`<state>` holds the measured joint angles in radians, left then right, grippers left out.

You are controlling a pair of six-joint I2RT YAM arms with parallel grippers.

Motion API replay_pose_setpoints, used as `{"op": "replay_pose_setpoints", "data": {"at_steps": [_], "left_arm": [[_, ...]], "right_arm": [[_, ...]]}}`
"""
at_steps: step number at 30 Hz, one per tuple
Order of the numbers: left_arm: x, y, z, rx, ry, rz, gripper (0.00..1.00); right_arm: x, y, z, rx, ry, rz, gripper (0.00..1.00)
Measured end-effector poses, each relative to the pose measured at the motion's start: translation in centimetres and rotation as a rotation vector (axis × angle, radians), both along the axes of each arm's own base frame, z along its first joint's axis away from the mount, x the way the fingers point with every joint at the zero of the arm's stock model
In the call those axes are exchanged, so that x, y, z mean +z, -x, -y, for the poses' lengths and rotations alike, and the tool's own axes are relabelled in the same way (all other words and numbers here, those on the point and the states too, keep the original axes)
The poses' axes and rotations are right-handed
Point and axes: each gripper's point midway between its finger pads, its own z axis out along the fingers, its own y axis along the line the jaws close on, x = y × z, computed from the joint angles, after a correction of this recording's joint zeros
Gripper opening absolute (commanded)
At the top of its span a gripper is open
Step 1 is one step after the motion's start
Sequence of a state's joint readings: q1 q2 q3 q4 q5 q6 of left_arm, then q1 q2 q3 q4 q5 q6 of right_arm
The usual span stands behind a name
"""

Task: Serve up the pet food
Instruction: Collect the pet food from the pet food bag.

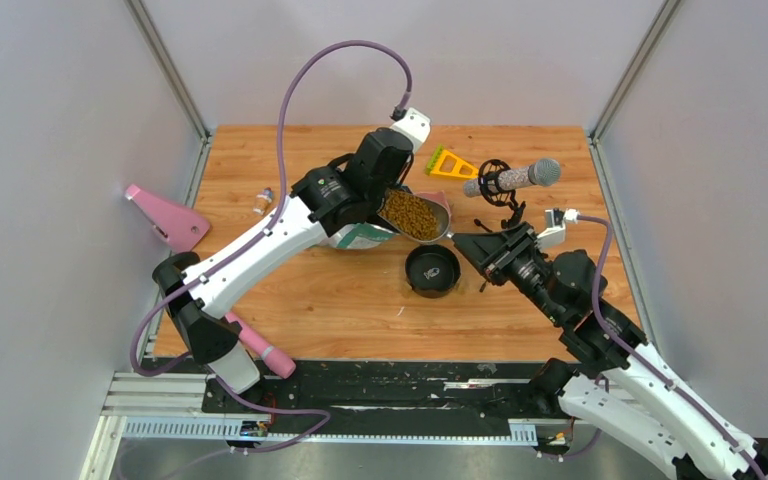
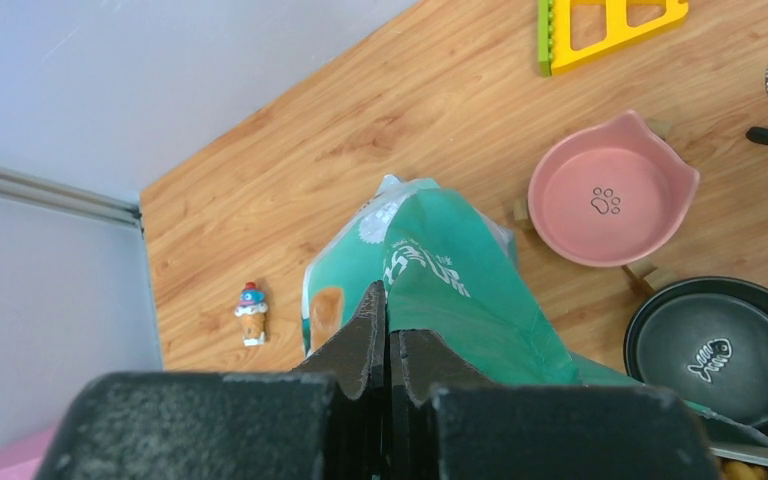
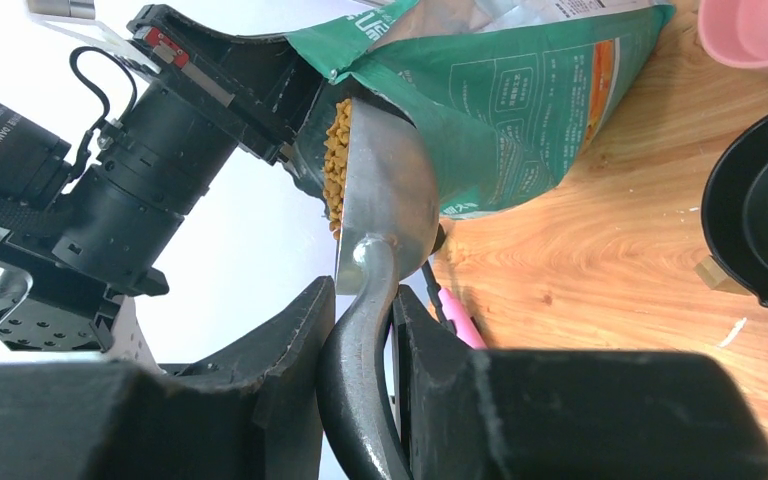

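Note:
The pet food (image 1: 412,216) is a heap of brown kibble in a grey metal scoop (image 3: 385,190), held level above the table beside the bag's mouth. My right gripper (image 3: 360,295) is shut on the scoop's dark handle. In the top view my right gripper (image 1: 468,243) sits just right of the black bowl (image 1: 432,270). The teal and white bag (image 2: 440,270) stands upright. My left gripper (image 2: 388,322) is shut on the bag's top edge. Kibble (image 3: 337,150) lies along the scoop's inner side.
A pink bowl (image 2: 610,190) stands behind the black bowl (image 2: 720,350). A yellow and green toy (image 1: 450,163) and a microphone on a stand (image 1: 515,178) are at the back right. A small figurine (image 2: 251,312) stands left of the bag. A pink object (image 1: 165,218) is at the left wall.

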<state>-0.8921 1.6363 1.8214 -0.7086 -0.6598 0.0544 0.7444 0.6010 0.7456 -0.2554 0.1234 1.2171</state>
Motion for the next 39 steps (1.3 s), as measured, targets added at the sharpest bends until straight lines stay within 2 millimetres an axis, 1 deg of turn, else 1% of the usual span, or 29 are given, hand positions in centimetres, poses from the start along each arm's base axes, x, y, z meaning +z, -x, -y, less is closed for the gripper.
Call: {"op": "replay_pose_setpoints", "data": {"at_steps": [4, 10, 18, 30, 39], "left_arm": [[0.0, 0.1, -0.2, 0.001, 0.005, 0.004, 0.00], [0.2, 0.0, -0.5, 0.013, 0.006, 0.013, 0.00], [0.2, -0.1, -0.7, 0.028, 0.010, 0.016, 0.00], [0.2, -0.3, -0.9, 0.046, 0.028, 0.015, 0.00], [0.5, -1.0, -1.3, 0.083, 0.045, 0.022, 0.00]], "right_arm": [[-0.1, 0.6, 0.7, -0.005, 0.004, -0.003, 0.00], [0.2, 1.1, 1.0, 0.001, -0.006, 0.007, 0.00], [-0.8, 2.2, 1.3, 0.030, -0.038, 0.022, 0.00], [-1.6, 3.2, 1.5, 0.058, -0.094, 0.046, 0.00], [-1.2, 4.4, 2.9, 0.043, -0.141, 0.098, 0.00]]}}
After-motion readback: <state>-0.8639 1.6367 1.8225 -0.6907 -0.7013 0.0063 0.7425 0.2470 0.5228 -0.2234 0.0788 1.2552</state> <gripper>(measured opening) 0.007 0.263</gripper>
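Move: About 8 cm ahead of the right hand, 11 cm to its left and roughly level is the mouth of the pet food bag, where the front of the loaded scoop still sits. The black bowl is some 25 cm below this hand, about 3 cm ahead and 3 cm left; the pink bowl is 12 cm beyond the black one and 2 cm farther left. From the left hand, pinching the bag's top, the mouth is about 7 cm back, 2 cm right and 5 cm lower. Drawing the full scoop back out of the bag's mouth, the right hand goes about 4 cm back and 3 cm to its right, dipping a centimetre or so midway before easing up. It keeps its grip and rolls its left side up slightly, the fingers tipping up about 5 degrees. The left hand keeps the rim pinched, edging forward-left and turning a little counter-clockwise. ##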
